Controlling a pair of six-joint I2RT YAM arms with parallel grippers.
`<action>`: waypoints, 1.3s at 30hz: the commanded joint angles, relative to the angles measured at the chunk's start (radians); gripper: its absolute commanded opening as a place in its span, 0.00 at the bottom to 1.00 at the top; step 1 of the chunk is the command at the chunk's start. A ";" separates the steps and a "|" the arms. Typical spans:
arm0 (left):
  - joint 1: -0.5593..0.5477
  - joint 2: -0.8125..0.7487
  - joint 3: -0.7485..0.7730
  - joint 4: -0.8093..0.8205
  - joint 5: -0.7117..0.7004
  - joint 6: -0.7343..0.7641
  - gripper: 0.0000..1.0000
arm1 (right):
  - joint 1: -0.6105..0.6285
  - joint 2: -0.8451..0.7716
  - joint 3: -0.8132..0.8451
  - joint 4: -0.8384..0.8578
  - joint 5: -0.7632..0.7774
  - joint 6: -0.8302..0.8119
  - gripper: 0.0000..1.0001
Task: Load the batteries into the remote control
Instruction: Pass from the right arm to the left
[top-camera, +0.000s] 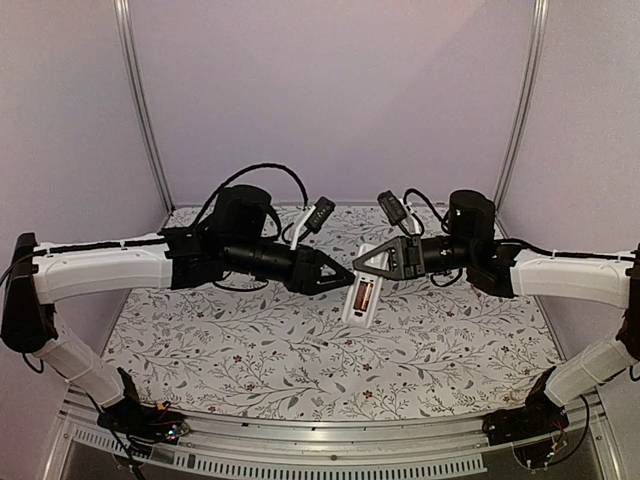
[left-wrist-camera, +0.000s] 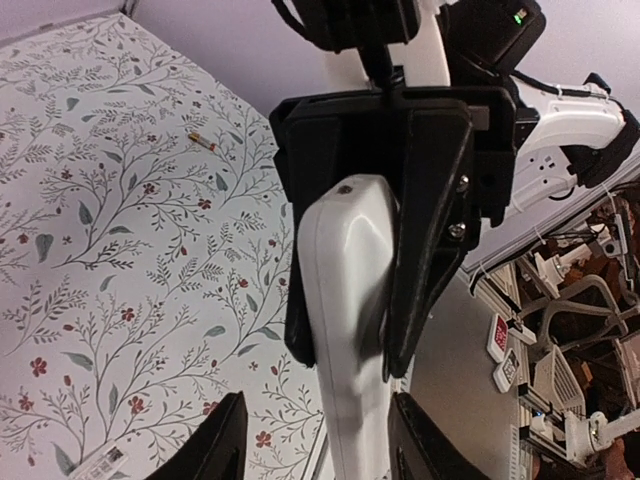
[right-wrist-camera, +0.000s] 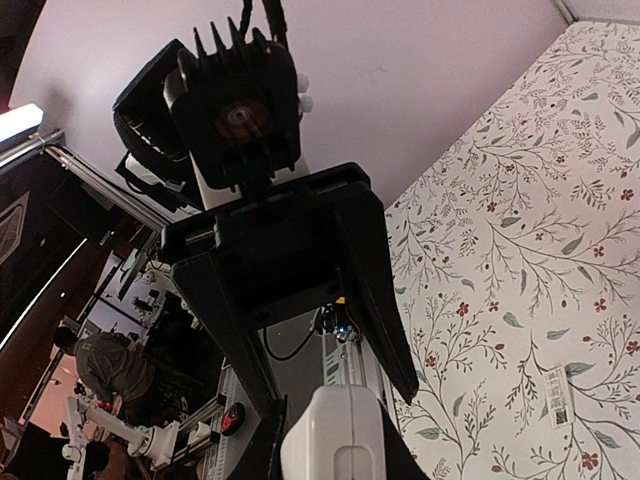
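Note:
The white remote control (top-camera: 358, 308) hangs in the air over the middle of the cloth, tilted, with my right gripper (top-camera: 364, 264) shut on its upper end. Its open back faces up, and one reddish-gold battery (top-camera: 365, 294) lies in the recess. My left gripper (top-camera: 338, 278) faces it from the left. In the left wrist view the left gripper (left-wrist-camera: 325, 445) stands open astride the remote control (left-wrist-camera: 345, 330), with a gap on the left side. Another battery (left-wrist-camera: 202, 141) lies on the cloth farther off. The right wrist view shows the remote control's end (right-wrist-camera: 340, 435) between the right gripper's (right-wrist-camera: 332, 455) fingers.
The floral cloth (top-camera: 250, 340) covers the table between plain walls, with metal posts (top-camera: 140, 100) at the back corners. A small white barcode label (left-wrist-camera: 100, 462) lies flat on the cloth. The aluminium rail (top-camera: 320, 440) and both arm bases run along the near edge.

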 joint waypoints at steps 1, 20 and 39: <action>-0.001 0.026 -0.019 0.107 0.098 -0.053 0.49 | 0.017 0.005 0.040 0.030 -0.051 -0.029 0.00; -0.007 0.062 -0.040 0.208 0.154 -0.121 0.25 | 0.033 0.030 0.073 0.032 -0.060 -0.033 0.03; 0.033 0.036 -0.101 0.285 0.128 -0.174 0.01 | -0.192 -0.065 0.022 -0.133 0.082 -0.013 0.69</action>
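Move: The remote control hangs from the right fingers by its far end; its middle is about 4 cm to the left hand's right, 2 cm back and 1 cm lower, just ahead of its open fingertips. The right fingertips lie some 5 cm right of the left hand, 2 cm farther out and 1 cm higher. From the right hand, the remote control's middle is about 4 cm back, 1 cm left and 2 cm lower. Left hand eases 2 cm back-right and pinches the remote control; right hand opens, withdrawing about 5 cm forward-right. ##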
